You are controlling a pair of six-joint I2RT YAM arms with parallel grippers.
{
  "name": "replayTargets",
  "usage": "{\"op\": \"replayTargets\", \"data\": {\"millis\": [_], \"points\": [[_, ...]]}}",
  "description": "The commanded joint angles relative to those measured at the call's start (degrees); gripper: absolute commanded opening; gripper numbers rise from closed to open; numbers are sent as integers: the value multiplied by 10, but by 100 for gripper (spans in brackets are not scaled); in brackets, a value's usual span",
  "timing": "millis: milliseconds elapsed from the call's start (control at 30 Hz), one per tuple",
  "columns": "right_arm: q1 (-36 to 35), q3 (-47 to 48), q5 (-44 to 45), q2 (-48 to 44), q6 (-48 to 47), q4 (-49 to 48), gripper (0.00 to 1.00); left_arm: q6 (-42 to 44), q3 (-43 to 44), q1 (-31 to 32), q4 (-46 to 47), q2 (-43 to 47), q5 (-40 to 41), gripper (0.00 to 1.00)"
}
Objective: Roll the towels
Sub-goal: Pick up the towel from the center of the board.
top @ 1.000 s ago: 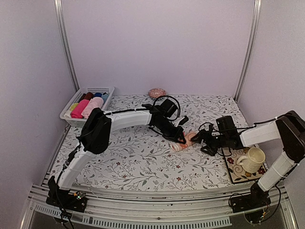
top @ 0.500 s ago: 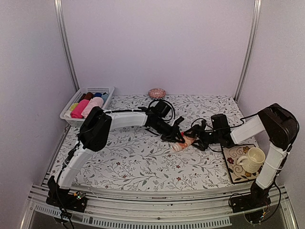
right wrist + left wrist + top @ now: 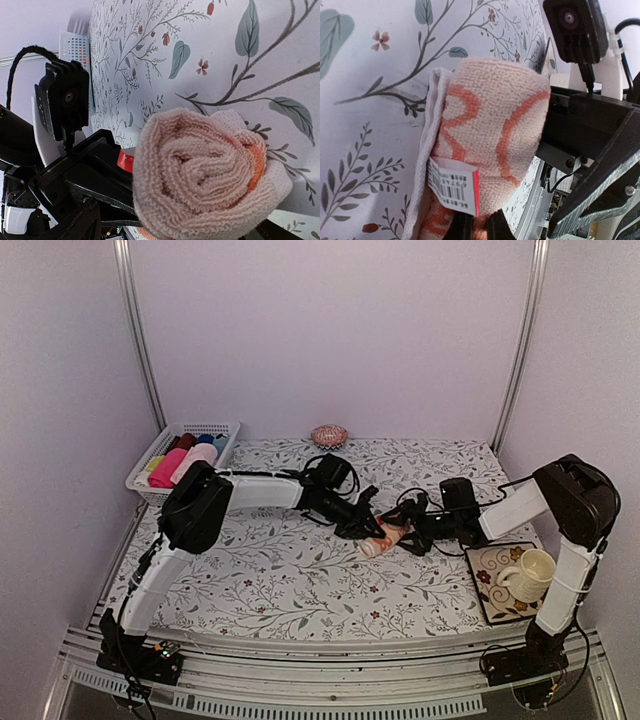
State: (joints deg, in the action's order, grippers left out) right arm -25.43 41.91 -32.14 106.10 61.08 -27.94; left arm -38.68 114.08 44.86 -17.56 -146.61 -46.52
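Observation:
The peach-orange towel (image 3: 385, 538) lies rolled up on the floral table (image 3: 300, 580) at mid-right. My left gripper (image 3: 368, 527) holds its left end; in the left wrist view the fingers (image 3: 476, 227) pinch the roll (image 3: 490, 125) just below its barcode tag (image 3: 452, 187). My right gripper (image 3: 410, 536) is closing around the right end; the right wrist view looks straight at the spiral end of the roll (image 3: 205, 185), between my jaws. A light pink roll (image 3: 196, 459) lies in the basket.
A white basket (image 3: 150, 492) with several small rolled cloths stands at the back left. A pink patterned round object (image 3: 329, 434) sits at the back wall. A cream mug (image 3: 530, 573) stands on a patterned mat (image 3: 492, 590) at the right.
My right gripper has moved left up to the towel's right end and its elbow has risen. My left gripper has turned slightly in place. The towel has stayed in place.

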Motion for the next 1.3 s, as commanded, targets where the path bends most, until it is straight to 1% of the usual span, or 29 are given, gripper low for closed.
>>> {"op": "replayTargets", "data": {"millis": [0, 67, 133, 200, 300, 367, 433, 533, 600, 667, 767, 800, 900, 1000, 1100, 1133, 1267], "points": [[-5, 6, -8, 53, 14, 50, 86, -38, -41, -1, -33, -23, 14, 0], [-5, 14, -6, 66, 11, 53, 83, -36, -43, 0, -33, -24, 12, 0], [-6, 24, -5, 78, 10, 56, 76, -33, -43, 0, -33, -22, 10, 0], [-6, 37, -6, 92, 8, 71, 71, -27, -42, 0, -36, -21, 11, 0], [-6, 54, -6, 110, -1, 92, 61, -14, -40, 0, -46, -17, 14, 0], [-5, 63, -7, 120, -8, 104, 50, -3, -38, 0, -52, -14, 17, 1], [-5, 69, -10, 128, -16, 105, 35, 7, -41, -1, -55, -8, 19, 3], [-4, 81, -15, 135, -29, 105, 15, 18, -56, -6, -55, 14, 22, 9], [-3, 90, -16, 131, -47, 101, 7, 30, -74, -11, -55, 38, 27, 16], [-2, 101, -20, 119, -74, 97, 5, 44, -104, -18, -53, 71, 36, 28], [0, 116, -24, 96, -112, 100, 4, 59, -154, -32, -42, 126, 48, 40], [1, 121, -26, 87, -133, 104, 4, 62, -172, -38, -36, 147, 50, 43], [3, 144, -39, 65, -191, 127, 4, 66, -223, -57, -8, 207, 53, 48], [5, 162, -67, 39, -239, 134, 4, 77, -237, -73, 3, 248, 55, 52], [4, 180, -82, 7, -272, 156, 4, 88, -225, -84, 3, 264, 52, 55], [4, 187, -88, -3, -287, 160, 4, 88, -217, -85, 5, 262, 45, 57], [5, 222, -125, -27, -332, 191, 4, 82, -177, -85, 33, 245, 15, 59]]}}
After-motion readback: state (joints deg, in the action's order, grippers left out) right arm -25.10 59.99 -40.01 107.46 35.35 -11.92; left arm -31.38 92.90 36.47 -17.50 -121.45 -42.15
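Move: The rolled towel is already between the two grippers. Its middle lies about 4 cm left of the right hand point, hardly any forward or back, and 1 to 2 cm lower, and some 3 cm right and 1 cm back of the left fingers, which still pinch it. From the right hand, the patterned tray is about 24 cm right and 12 cm back, with the mug on it some 26 cm right and 10 cm back; the small red bowl stands about 26 cm ahead and 18 cm left. The right hand, fingers open around the roll's right part, eases about 2 cm each forward, left and down while it closes and pinches the towel; the left fingers keep their pinch until the right ones are nearly shut, then open and draw off to the left, then upward, ending some 10 cm left and 10 cm higher. Keeping its grip, the right hand then lifts the roll about 8 cm off the board, a little farther forward and left, while its fingertips tip upward and the wrist turns nearly 20 degrees counter-clockwise. ##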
